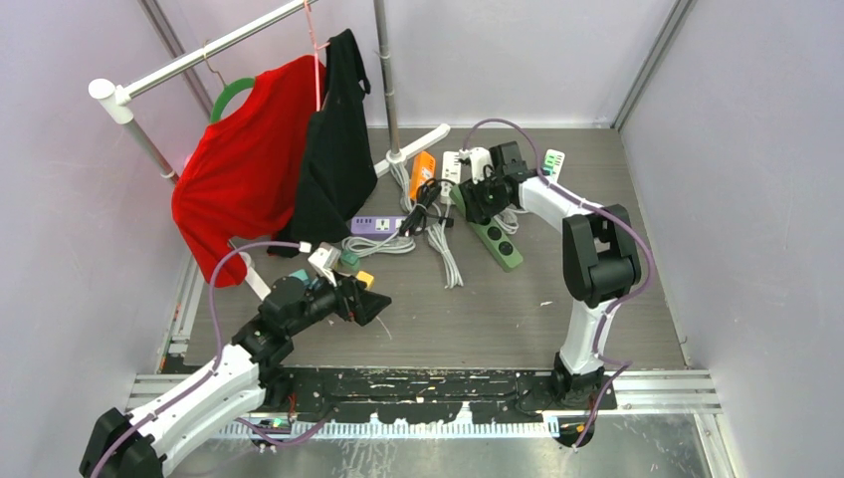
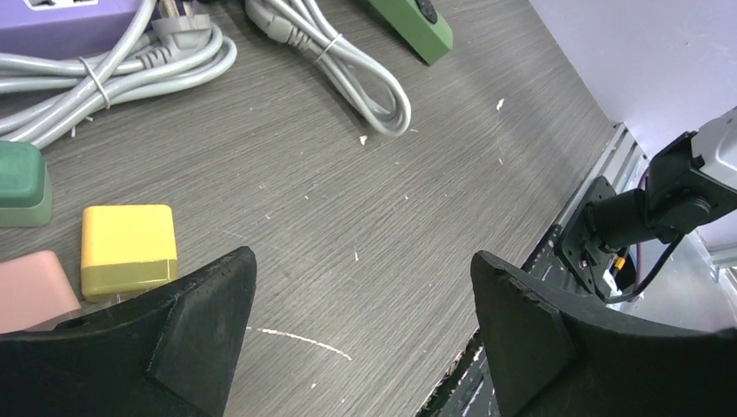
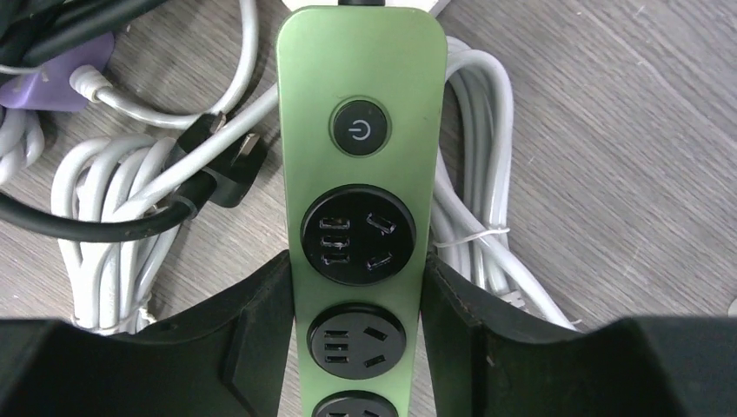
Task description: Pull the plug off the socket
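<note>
My right gripper (image 3: 356,261) is opening around the green socket strip (image 3: 361,87), which lies flat on the table among the cables (image 1: 496,239). The round sockets that show on it hold no plug. My left gripper (image 2: 361,256) hangs open over bare table at the near left (image 1: 373,304), with nothing between its fingers. Just to its left lie a yellow plug cube (image 2: 128,248), a green one (image 2: 19,178) and a pink one (image 2: 30,287), all loose on the table.
A purple strip (image 1: 378,225), an orange strip (image 1: 422,174) and white strips (image 1: 451,164) lie among coiled grey cables (image 2: 365,69). A loose black plug (image 3: 228,169) rests left of the green strip. A rack with a red shirt (image 1: 249,159) and black garment (image 1: 338,149) stands back left.
</note>
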{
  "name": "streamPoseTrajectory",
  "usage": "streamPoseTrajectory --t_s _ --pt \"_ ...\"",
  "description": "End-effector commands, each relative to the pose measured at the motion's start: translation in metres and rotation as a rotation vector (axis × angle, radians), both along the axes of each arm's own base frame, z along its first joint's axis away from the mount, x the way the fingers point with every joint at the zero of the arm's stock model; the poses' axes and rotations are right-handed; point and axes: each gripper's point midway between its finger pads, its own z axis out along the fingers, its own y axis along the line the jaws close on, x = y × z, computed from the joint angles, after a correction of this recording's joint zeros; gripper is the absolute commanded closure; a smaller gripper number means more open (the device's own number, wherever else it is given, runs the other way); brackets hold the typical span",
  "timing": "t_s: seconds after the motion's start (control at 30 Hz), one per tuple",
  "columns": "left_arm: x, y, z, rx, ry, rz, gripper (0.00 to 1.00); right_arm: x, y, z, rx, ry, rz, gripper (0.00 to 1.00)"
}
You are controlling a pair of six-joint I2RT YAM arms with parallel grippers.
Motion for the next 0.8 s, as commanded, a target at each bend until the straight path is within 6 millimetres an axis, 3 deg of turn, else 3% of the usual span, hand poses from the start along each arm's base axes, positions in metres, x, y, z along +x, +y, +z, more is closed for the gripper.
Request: streamPoseTrajectory --t_s 0.0,0.27,0.37,0.57,0.67,0.77 --pt "0.005 0.002 -0.004 0.019 -0.015 0.015 0.08 0.016 -0.004 0.045 0.069 -0.067 -0.056 0.38" --pt "0.014 0.010 -0.013 0.087 -0.045 0.058 0.08 -0.010 -0.023 0.112 0.153 -0.189 0.023 0.22" --pt "0.018 0.015 -0.018 0.125 -0.056 0.083 0.08 -0.005 -0.040 0.133 0.193 -0.248 -0.028 0.21" --pt "0.025 0.023 -0.035 0.140 -0.041 0.144 0.08 0.028 -0.112 0.149 0.190 -0.339 -0.338 0.15" --pt "0.031 0.029 -0.043 0.153 -0.005 0.198 0.07 0.045 -0.155 0.143 0.180 -0.375 -0.603 0.02" --pt "0.033 0.030 -0.050 0.150 0.034 0.224 0.07 0.061 -0.186 0.127 0.129 -0.381 -0.798 0.00"
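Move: The white strip with the green and teal plugs in it lies some 17 cm to the right and 9 cm ahead of the right hand, at about its height. The green socket strip, still in that hand's fingers, has its middle about 4 cm back and 2 cm right; the empty white strip is about 9 cm ahead and 6 cm left, a grey cable coil 4 cm right, level with the hand. From the left hand the plugged strip lies roughly 33 cm ahead, 38 cm right and 9 cm below. The green socket strip is let go as the right fingers open from about half to fully wide; the hand lifts off it nearly 14 cm while drifting right, then swings right and slightly forward towards the plugged white strip, some 15 cm to the right in all, turning about 30 degrees clockwise and tipping its fingers up. Meanwhile the open, empty left hand sinks about 6 cm beside the loose plugs, easing slightly left. ##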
